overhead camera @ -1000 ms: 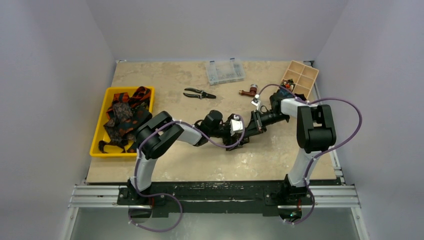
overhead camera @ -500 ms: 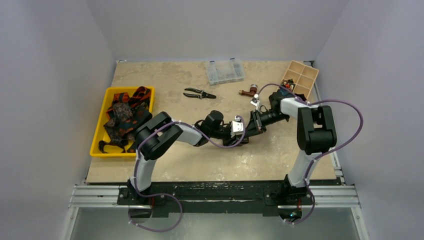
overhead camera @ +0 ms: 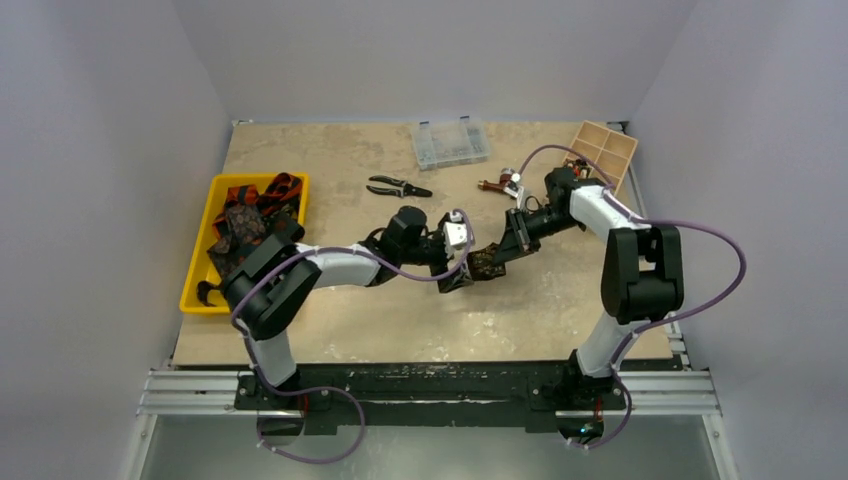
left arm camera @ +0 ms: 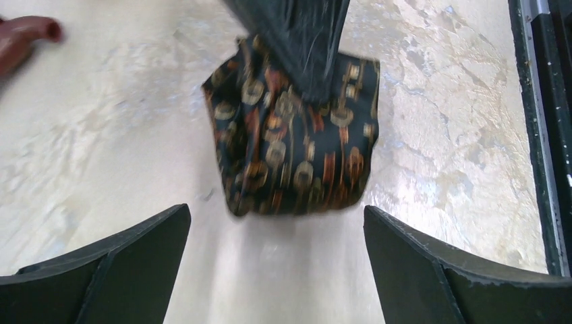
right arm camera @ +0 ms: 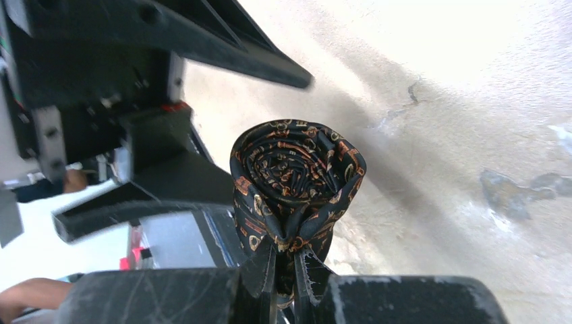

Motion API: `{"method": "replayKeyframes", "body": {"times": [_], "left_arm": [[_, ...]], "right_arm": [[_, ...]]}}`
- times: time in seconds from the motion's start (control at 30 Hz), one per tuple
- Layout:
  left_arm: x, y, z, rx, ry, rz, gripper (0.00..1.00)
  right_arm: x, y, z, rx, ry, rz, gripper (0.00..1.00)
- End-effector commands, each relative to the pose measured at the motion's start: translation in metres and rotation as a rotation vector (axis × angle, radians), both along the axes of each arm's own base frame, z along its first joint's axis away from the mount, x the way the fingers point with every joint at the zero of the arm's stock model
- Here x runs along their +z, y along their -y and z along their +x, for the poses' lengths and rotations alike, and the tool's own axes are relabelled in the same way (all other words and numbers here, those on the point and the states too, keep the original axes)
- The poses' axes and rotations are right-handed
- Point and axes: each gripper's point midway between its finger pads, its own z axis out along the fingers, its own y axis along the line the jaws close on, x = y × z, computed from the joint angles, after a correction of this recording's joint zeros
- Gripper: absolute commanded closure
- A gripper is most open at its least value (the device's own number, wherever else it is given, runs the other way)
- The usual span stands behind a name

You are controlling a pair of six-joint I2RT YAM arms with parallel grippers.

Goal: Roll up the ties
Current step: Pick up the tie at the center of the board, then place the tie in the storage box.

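A rolled tie (right arm camera: 297,172), black with orange and gold links, is pinched at its edge by my right gripper (right arm camera: 295,266), which is shut on it. From above, the roll (overhead camera: 487,263) sits at mid-table between the two grippers, with the right gripper (overhead camera: 503,252) on its right. In the left wrist view the roll (left arm camera: 297,145) hangs just above the table under the right gripper's fingers (left arm camera: 297,40). My left gripper (left arm camera: 275,212) is open, just short of the roll and apart from it. More ties (overhead camera: 250,225) lie heaped in the yellow tray (overhead camera: 197,275).
Black-handled pliers (overhead camera: 398,187) lie behind the grippers. A clear plastic box (overhead camera: 449,143) and a wooden compartment box (overhead camera: 603,155) stand at the back. A small red-brown part (overhead camera: 493,184) lies near the right arm. The table's metal rail (left arm camera: 539,135) is close on the left gripper's right.
The left arm has stretched out flatter, and its gripper has risen with wide jaws. The right arm has risen a little and holds the roll, which now shows between the grippers.
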Motion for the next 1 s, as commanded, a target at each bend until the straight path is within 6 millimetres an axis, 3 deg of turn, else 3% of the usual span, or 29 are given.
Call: {"method": "replayKeyframes", "body": {"times": [0.0, 0.2, 0.3, 0.4, 0.63, 0.8, 0.97], "left_arm": [[0.035, -0.030, 0.003, 0.045, 0.012, -0.040, 0.00], [0.049, -0.069, -0.013, -0.022, -0.092, -0.002, 0.00], [0.052, -0.080, -0.013, -0.006, -0.180, 0.004, 0.00], [0.056, -0.087, -0.009, 0.016, -0.216, 0.001, 0.00], [0.056, -0.092, -0.013, 0.032, -0.263, 0.005, 0.00], [0.060, -0.090, -0.010, 0.045, -0.247, -0.020, 0.00], [0.062, -0.095, -0.011, 0.061, -0.237, -0.015, 0.00]], "right_arm": [[0.029, 0.020, 0.011, 0.069, 0.184, -0.079, 1.00], [0.046, 0.057, 0.019, 0.143, 0.298, -0.211, 1.00], [0.064, 0.088, 0.039, 0.121, 0.366, -0.291, 1.00], [0.088, 0.125, 0.065, 0.084, 0.442, -0.398, 1.00], [0.140, 0.244, 0.145, -0.053, 0.647, -0.731, 1.00], [0.149, 0.301, 0.191, -0.109, 0.746, -0.967, 1.00], [0.136, 0.333, 0.208, -0.059, 0.756, -1.125, 1.00]]}}
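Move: The right hand holds the rolled tie clear of the board. From it the wooden box's middle lies about 21 cm ahead, 24 cm to the right and 8 cm below; the brown pipe fitting is roughly 19 cm straight ahead, 9 cm lower. From the open left hand the wooden box is some 22 cm ahead, 34 cm right and 6 cm below, and the rolled tie about 6 cm right, 1 cm ahead, level in height. Right hand carries the pinched tie about 30 cm right and 20 forward towards the box; left backs off leftward. ##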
